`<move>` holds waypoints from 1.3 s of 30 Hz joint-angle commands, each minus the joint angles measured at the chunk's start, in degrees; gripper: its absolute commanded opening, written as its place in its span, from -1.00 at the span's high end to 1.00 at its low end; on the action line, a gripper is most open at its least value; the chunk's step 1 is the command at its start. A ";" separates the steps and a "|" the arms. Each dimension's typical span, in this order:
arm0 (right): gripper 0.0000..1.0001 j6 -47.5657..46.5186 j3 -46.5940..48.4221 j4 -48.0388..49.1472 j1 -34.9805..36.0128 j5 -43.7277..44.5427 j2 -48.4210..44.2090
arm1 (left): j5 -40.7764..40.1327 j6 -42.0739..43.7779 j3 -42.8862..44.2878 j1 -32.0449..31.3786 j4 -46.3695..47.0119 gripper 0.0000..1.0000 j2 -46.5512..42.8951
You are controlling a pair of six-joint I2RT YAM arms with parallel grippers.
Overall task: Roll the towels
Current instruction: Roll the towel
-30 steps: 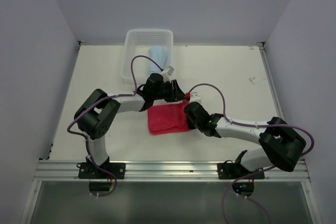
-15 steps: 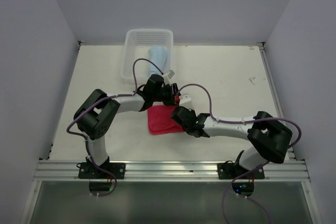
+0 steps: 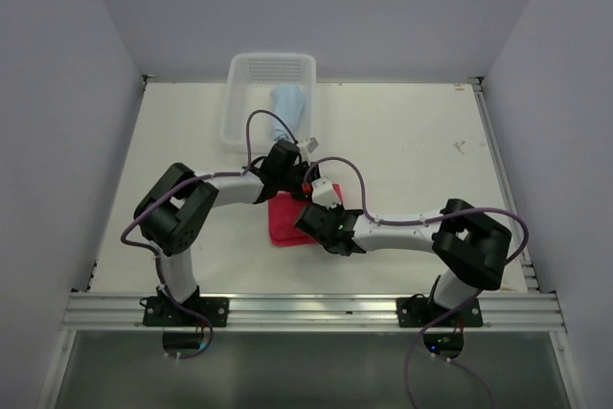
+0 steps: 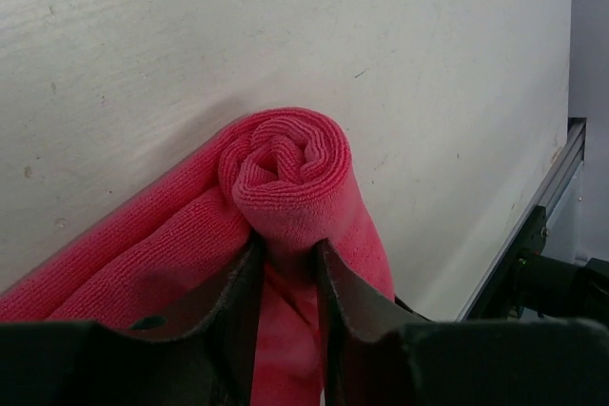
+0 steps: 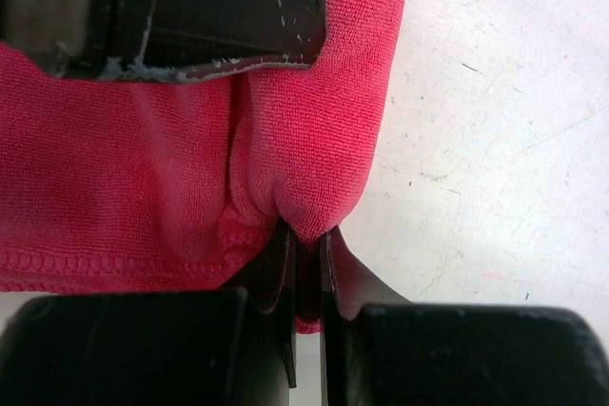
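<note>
The pink-red towel lies mid-table, largely covered by both grippers. In the left wrist view it is wound into a roll whose spiral end faces the camera. My left gripper is closing on that roll from one end. My right gripper is shut on a bulging fold of the same pink towel, with the left gripper's black fingers just beyond. Seen from above, the left gripper and right gripper meet over the towel. The light blue towel lies in the basket.
The white mesh basket stands at the table's back edge, left of centre. Grey walls close in both sides and the back. A metal rail runs along the near edge and also shows as the table's edge rail in the left wrist view.
My right arm has swung left across the pink towel, its gripper still holding the fold. Less flat pink cloth shows now. The left gripper has stayed at the towel's far end.
</note>
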 commanded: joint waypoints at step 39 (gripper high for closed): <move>-0.08 13.55 -17.06 22.79 -19.56 -38.11 -19.25 | -3.72 3.93 -8.17 0.70 1.22 1.00 0.09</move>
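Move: The red roll's far end is almost between the left fingers, roughly 2 cm to that hand's right, 1 cm ahead and 1 cm lower. The roll's near end is already pinched in the right hand, right at its fingertips. The flat part of the red towel is centred about 6 cm left of the left hand and 5 cm back from it; the white basket sits about 26 cm ahead and 11 cm left of the left hand. The red roll gets pinched near its far end as the left hand sinks about 2 cm and shuts its fingers on the towel. Once that grip is closing, the right fingers open and let go of the near end; the hand lifts some 5 cm, rolls back about 40 degrees so its left side rises, then drops again about 3 cm with fingers open over the roll's near end. ##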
